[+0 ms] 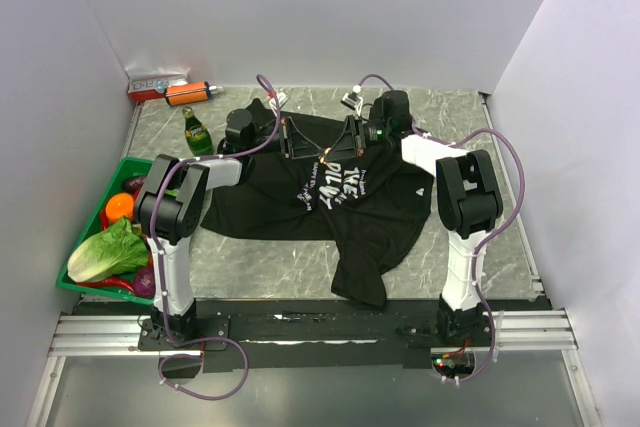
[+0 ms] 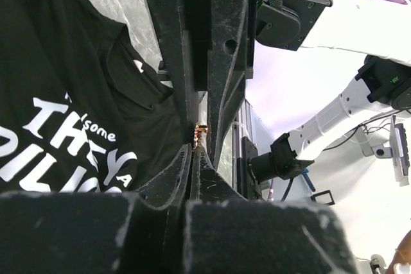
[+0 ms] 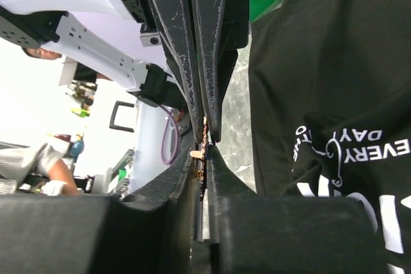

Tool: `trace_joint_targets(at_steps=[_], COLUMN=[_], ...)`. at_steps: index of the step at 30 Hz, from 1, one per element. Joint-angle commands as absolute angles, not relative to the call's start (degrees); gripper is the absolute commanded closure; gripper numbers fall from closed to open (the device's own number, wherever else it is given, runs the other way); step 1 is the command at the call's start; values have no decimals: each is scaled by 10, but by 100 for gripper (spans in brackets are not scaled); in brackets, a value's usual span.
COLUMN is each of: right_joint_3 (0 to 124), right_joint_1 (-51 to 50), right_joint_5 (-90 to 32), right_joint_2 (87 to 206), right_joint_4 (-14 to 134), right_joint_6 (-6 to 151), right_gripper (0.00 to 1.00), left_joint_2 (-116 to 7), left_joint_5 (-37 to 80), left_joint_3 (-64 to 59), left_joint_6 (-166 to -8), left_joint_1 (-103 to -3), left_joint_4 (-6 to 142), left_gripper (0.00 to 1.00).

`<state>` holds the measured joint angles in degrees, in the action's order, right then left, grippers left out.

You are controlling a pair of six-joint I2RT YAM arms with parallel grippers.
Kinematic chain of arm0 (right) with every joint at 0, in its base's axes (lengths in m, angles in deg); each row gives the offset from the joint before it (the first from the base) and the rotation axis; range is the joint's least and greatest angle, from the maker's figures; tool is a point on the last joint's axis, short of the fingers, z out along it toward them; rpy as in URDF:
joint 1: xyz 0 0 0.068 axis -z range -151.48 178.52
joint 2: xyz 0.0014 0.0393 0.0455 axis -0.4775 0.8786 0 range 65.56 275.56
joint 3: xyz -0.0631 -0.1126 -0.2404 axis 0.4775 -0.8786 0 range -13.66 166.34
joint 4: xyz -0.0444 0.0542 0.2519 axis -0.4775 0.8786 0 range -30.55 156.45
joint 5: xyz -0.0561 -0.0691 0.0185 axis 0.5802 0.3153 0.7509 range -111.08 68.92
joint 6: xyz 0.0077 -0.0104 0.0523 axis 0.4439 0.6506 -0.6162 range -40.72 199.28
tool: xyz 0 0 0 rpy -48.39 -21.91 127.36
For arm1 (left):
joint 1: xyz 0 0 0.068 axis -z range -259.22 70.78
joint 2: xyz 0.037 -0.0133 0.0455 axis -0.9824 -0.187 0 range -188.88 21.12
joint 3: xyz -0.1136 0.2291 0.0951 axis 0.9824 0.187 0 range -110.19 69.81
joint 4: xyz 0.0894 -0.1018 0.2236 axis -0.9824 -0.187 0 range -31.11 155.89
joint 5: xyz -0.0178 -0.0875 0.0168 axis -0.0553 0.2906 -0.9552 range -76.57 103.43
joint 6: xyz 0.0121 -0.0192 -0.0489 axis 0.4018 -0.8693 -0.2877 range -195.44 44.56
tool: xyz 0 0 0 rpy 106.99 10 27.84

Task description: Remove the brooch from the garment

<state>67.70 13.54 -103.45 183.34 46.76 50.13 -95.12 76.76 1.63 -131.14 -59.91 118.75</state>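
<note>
The garment [image 1: 340,202], a black T-shirt with white lettering, lies spread across the table; its print also shows in the wrist views [image 2: 70,126] [image 3: 347,152]. Both grippers meet tip to tip above its chest. The brooch [image 1: 325,155] is a small copper-gold piece between them. My left gripper [image 2: 196,144] is shut, with the brooch [image 2: 200,129] pinched at its very tips. My right gripper [image 3: 205,149] stands narrowly closed, with the brooch [image 3: 204,152] between its fingers. The brooch is no longer pinned to the cloth.
A green basket [image 1: 88,232] of vegetables and fruit sits at the table's left edge. A green bottle [image 1: 197,132] stands behind it. An orange item [image 1: 188,93] and a red-and-white box [image 1: 155,85] lie at the back left. Walls enclose the table.
</note>
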Motion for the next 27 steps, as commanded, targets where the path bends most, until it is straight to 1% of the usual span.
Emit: trace_joint_targets(at_steps=[1, 3, 4, 5, 6, 8, 10, 12, 13, 14, 15, 16, 18, 19, 22, 27], right_joint_3=[707, 670, 655, 642, 643, 667, 682, 690, 704, 711, 718, 733, 744, 739, 708, 711], right_joint_1=[136, 158, 167, 176, 190, 200, 210, 211, 210, 206, 202, 190, 175, 165, 156, 131], right_joint_5=[-1025, -1017, -1014, -1013, -1016, -1025, -1025, -1012, -1005, -995, -973, -963, -930, -921, -879, -866], right_joint_2=[1819, 1808, 1802, 1801, 1798, 1794, 1789, 1787, 1782, 1779, 1776, 1769, 1763, 1754, 1735, 1732], right_joint_4=[467, 381, 291, 273, 279, 350, 368, 416, 454, 535, 583, 626, 712, 717, 668, 668], right_joint_6=[521, 426, 387, 340, 338, 382, 401, 428, 488, 526, 567, 647, 710, 735, 713, 728], right_gripper=[63, 49, 37, 34, 32, 32, 32, 33, 34, 35, 36, 36, 38, 38, 37, 37], left_joint_2=[-935, -925, -923, -922, -918, -916, -914, -911, -911, -911, -911, -913, -915, -916, -916, -917], left_joint_5=[789, 790, 790, 791, 792, 791, 787, 786, 782, 781, 782, 780, 779, 780, 780, 778], left_joint_3=[-10, -12, -12, -13, -13, -12, -12, -14, -14, -14, -13, -11, -10, -10, -9, -9], left_joint_6=[-1282, -1269, -1257, -1251, -1243, -1239, -1234, -1232, -1233, -1234, -1246, -1253, -1272, -1277, -1289, -1300], left_joint_1=[-598, -601, -604, -605, -607, -610, -614, -614, -615, -615, -615, -616, -616, -616, -616, -616], left_joint_4=[1206, 1178, 1170, 1156, 1149, 1141, 1136, 1132, 1132, 1134, 1147, 1155, 1177, 1183, 1200, 1211], left_gripper=[99, 99, 99, 99, 99, 99, 99, 99, 99, 99, 99, 99, 99, 99, 99, 99])
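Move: The brooch is already clear of the garment, held up between the two hands: right at the right hand's fingertips, about 1 cm to its left, and some 1 cm right of the left hand's finger point. From the right hand, the garment's white lettering lies about 4 cm back, 3 cm to the right and 16 cm below; the green bottle lies roughly 28 cm to its left and 9 cm farther out. Right fingers open off the left-held brooch, swing about 5 cm right and forward, then return left and back. ##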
